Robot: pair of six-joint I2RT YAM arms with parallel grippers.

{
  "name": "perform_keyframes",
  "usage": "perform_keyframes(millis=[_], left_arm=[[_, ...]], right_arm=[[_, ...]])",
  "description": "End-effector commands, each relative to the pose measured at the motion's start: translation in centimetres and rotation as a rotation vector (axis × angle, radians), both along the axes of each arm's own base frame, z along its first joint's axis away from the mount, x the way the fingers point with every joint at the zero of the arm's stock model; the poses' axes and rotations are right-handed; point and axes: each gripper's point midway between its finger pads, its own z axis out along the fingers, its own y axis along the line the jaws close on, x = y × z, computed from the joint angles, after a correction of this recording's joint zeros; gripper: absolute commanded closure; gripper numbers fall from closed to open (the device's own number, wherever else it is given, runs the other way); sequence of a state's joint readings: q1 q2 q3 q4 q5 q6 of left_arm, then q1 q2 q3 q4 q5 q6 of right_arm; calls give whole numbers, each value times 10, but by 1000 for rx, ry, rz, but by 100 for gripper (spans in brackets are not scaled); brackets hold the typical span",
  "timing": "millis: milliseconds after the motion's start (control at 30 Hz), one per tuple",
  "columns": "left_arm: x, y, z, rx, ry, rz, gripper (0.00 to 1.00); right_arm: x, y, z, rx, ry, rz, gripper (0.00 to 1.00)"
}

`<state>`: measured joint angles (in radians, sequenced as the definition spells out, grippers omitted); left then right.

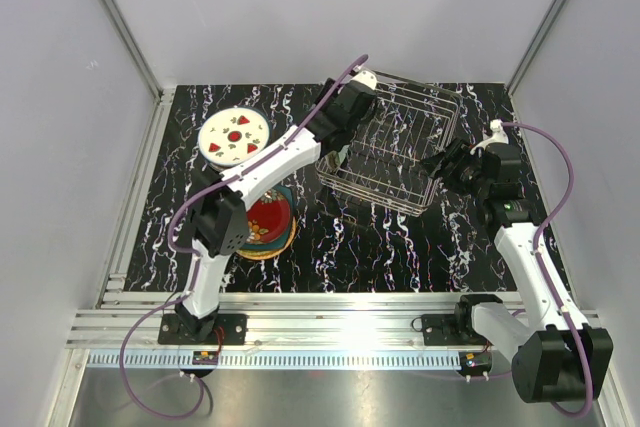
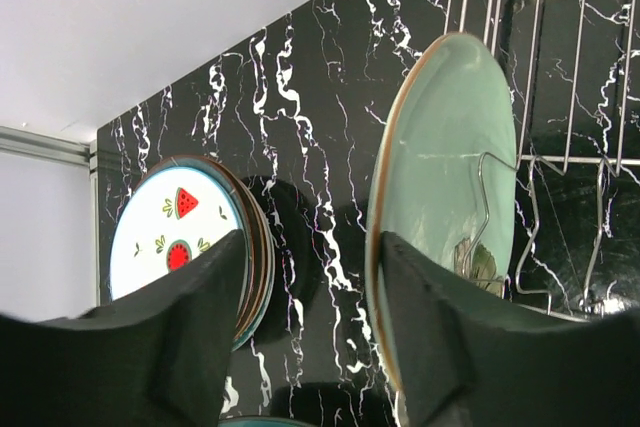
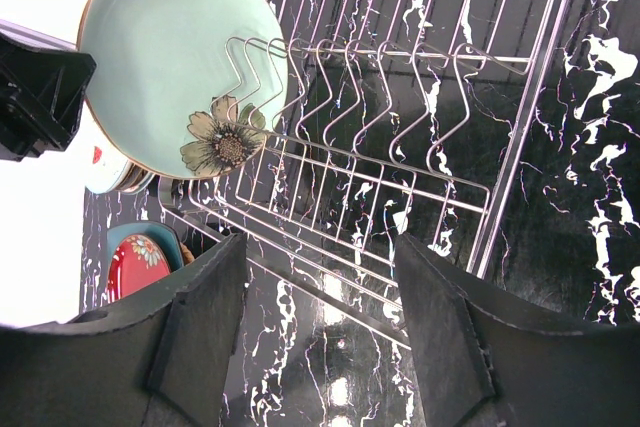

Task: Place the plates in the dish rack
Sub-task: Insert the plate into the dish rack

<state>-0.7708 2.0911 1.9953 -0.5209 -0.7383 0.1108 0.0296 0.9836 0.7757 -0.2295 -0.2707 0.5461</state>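
A mint-green plate with a brown flower stands upright in the end slot of the silver wire dish rack. My left gripper is at that end of the rack and is open. In the left wrist view its right finger lies against the rim of that plate, and bare table shows between the jaws. A white fruit-print plate tops a stack at the back left. A red plate lies on another stack under the left arm. My right gripper hangs open and empty over the rack's right side.
The black marbled table is bounded by white walls at the back and sides. Aluminium rails carrying the arm bases run along the near edge. A purple cable loops over the left arm above the plates.
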Motion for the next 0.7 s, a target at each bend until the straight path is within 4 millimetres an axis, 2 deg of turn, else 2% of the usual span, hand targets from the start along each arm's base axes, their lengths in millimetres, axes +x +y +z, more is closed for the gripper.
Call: perform_keyframes(millis=[0, 133, 267, 400, 467, 600, 633, 667], left_arm=[[-4, 17, 55, -79, -103, 31, 38], [-9, 13, 56, -130, -90, 7, 28], [-17, 5, 66, -206, -80, -46, 21], [-27, -9, 72, -285, -47, -125, 17], [-33, -11, 82, -323, -51, -156, 17], [-48, -4, 96, -395, -57, -152, 17], [-56, 3, 110, -426, -75, -151, 17], [-61, 8, 112, -443, -72, -147, 17]], right_arm=[[5, -4, 11, -20, -35, -12, 31], [6, -4, 9, -19, -28, -10, 31], [6, -4, 8, -22, -24, -11, 31], [4, -4, 8, -28, -24, -10, 30], [4, -5, 8, -29, -22, -13, 30], [2, -5, 9, -29, -25, -13, 30], [2, -5, 10, -29, -27, -13, 30], [2, -5, 10, -31, -27, -12, 30]])
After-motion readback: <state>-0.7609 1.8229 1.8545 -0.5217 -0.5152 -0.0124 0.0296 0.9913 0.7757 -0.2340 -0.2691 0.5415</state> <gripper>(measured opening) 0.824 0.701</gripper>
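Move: The left hand has the green plate's upper rim between its already loosened fingers; the plate's middle is about 8 cm below, 3 cm ahead and 3 cm right. From this hand the dish rack's middle is some 13 cm right and 3 cm ahead, the white plate stack 20 cm left and 4 cm ahead, and the red plate 13 cm left and 15 cm back. From the idle right hand, the green plate lies roughly 19 cm left, 14 cm ahead and 9 cm lower. Up by about 6 cm and back some 4 cm, gaining speed, the left hand draws off the green plate's rim, its fingers spreading from part open to wide. As it pulls away the wrist rolls about 15 degrees, left side down, and turns slightly clockwise, the rim slipping out of the gap so that the hand comes clear. ##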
